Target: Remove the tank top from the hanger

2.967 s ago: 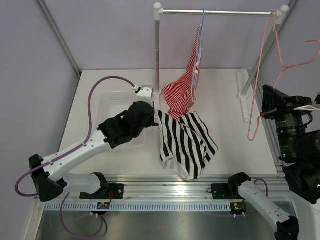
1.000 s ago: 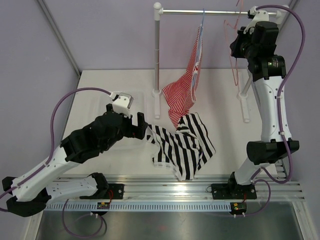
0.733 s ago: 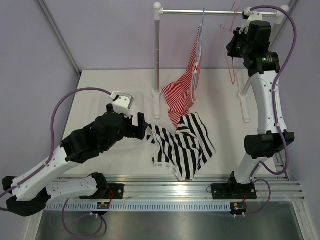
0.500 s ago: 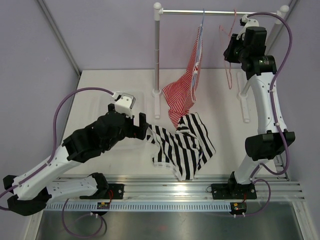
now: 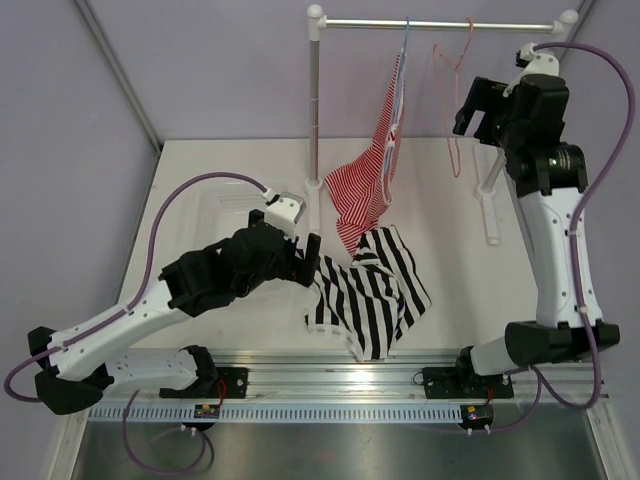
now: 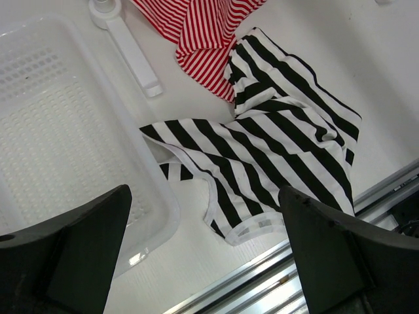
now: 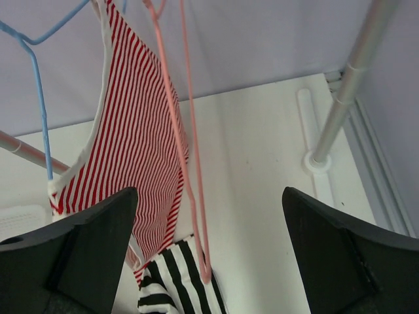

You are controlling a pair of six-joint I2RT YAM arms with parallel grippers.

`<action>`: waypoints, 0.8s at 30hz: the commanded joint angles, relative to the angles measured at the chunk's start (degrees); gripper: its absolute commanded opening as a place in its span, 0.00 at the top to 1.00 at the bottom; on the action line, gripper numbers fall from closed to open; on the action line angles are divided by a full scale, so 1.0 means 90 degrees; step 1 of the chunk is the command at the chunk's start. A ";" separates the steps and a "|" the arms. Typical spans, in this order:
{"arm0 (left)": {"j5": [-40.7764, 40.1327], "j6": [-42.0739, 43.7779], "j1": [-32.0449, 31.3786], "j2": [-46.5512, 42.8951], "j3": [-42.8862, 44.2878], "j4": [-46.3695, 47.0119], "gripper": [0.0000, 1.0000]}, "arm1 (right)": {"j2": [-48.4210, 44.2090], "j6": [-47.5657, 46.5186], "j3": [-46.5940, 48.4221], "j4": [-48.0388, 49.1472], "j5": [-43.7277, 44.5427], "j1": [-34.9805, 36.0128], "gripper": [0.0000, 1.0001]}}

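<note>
The black-and-white striped tank top (image 5: 378, 290) lies crumpled on the table, off the hanger. The pink hanger (image 5: 452, 172) hangs bare from the rack rail. My left gripper (image 5: 303, 262) is open and empty, just above the top's left edge. In the left wrist view the tank top (image 6: 281, 144) spreads between my open fingers (image 6: 203, 193). My right gripper (image 5: 478, 105) is open, just right of the hanger and apart from it. In the right wrist view the hanger (image 7: 205, 276) dangles between my open fingers (image 7: 209, 191), with the tank top (image 7: 173, 291) below.
A red-and-white striped garment (image 5: 368, 180) hangs on a blue hanger (image 7: 39, 98) from the rail (image 5: 440, 24). A white basket (image 6: 59, 131) sits left of the tank top. The rack posts (image 5: 314, 120) and feet (image 6: 134, 59) stand on the table.
My right gripper has let go of the pink hanger, now hanging on the rail, and has drawn back to the right. My left arm has shifted right over the tank top's edge.
</note>
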 commanded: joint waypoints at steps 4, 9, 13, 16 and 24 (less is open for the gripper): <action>0.0701 -0.0058 -0.0215 0.0826 -0.0139 0.1237 0.01 | -0.2167 0.0401 -0.1360 0.0005 0.0972 -0.0033 0.00; 0.0722 -0.0165 -0.0508 0.1870 0.0095 0.1687 0.01 | -0.3642 0.0558 -0.2385 -0.0073 0.0494 -0.0033 0.00; 0.0663 -0.0214 -0.0742 0.2845 0.0251 0.2009 0.01 | -0.4629 0.1016 -0.3118 0.0278 -0.0005 -0.0033 0.00; 0.0488 -0.0379 -0.0908 0.3267 0.0417 0.2175 0.01 | -0.5079 0.1289 -0.3353 0.0288 -0.0171 -0.0033 0.00; 0.0360 -0.0848 -0.1211 0.4818 0.0758 0.2772 0.01 | -0.5431 0.1281 -0.3783 0.0327 -0.0562 -0.0033 0.00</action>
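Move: Lying crumpled on the table, the black-and-white tank top is roughly 14 cm to the left hand's right, about level with it fore and aft, and some 27 cm below. From that hand, the white basket is about 15 cm ahead, 18 cm left and 26 cm down, and the hanging red-striped top is about 20 cm ahead, 12 cm right and 8 cm lower. From the right hand, the tank top is some 23 cm back, 18 cm left and 41 cm down; the pink hanger is about 8 cm ahead and 3 cm left, at hand height. Swooping right and down by about 17 cm each way, the left hand comes in over the black-and-white tank top, fingers still wide open, its wrist tipping some 10 degrees further down and turning slightly clockwise; it is still descending, not yet on the cloth. The right hand, empty and open, pulls quickly back some 22 cm away from the pink hanger, rising a little and then sinking again. ##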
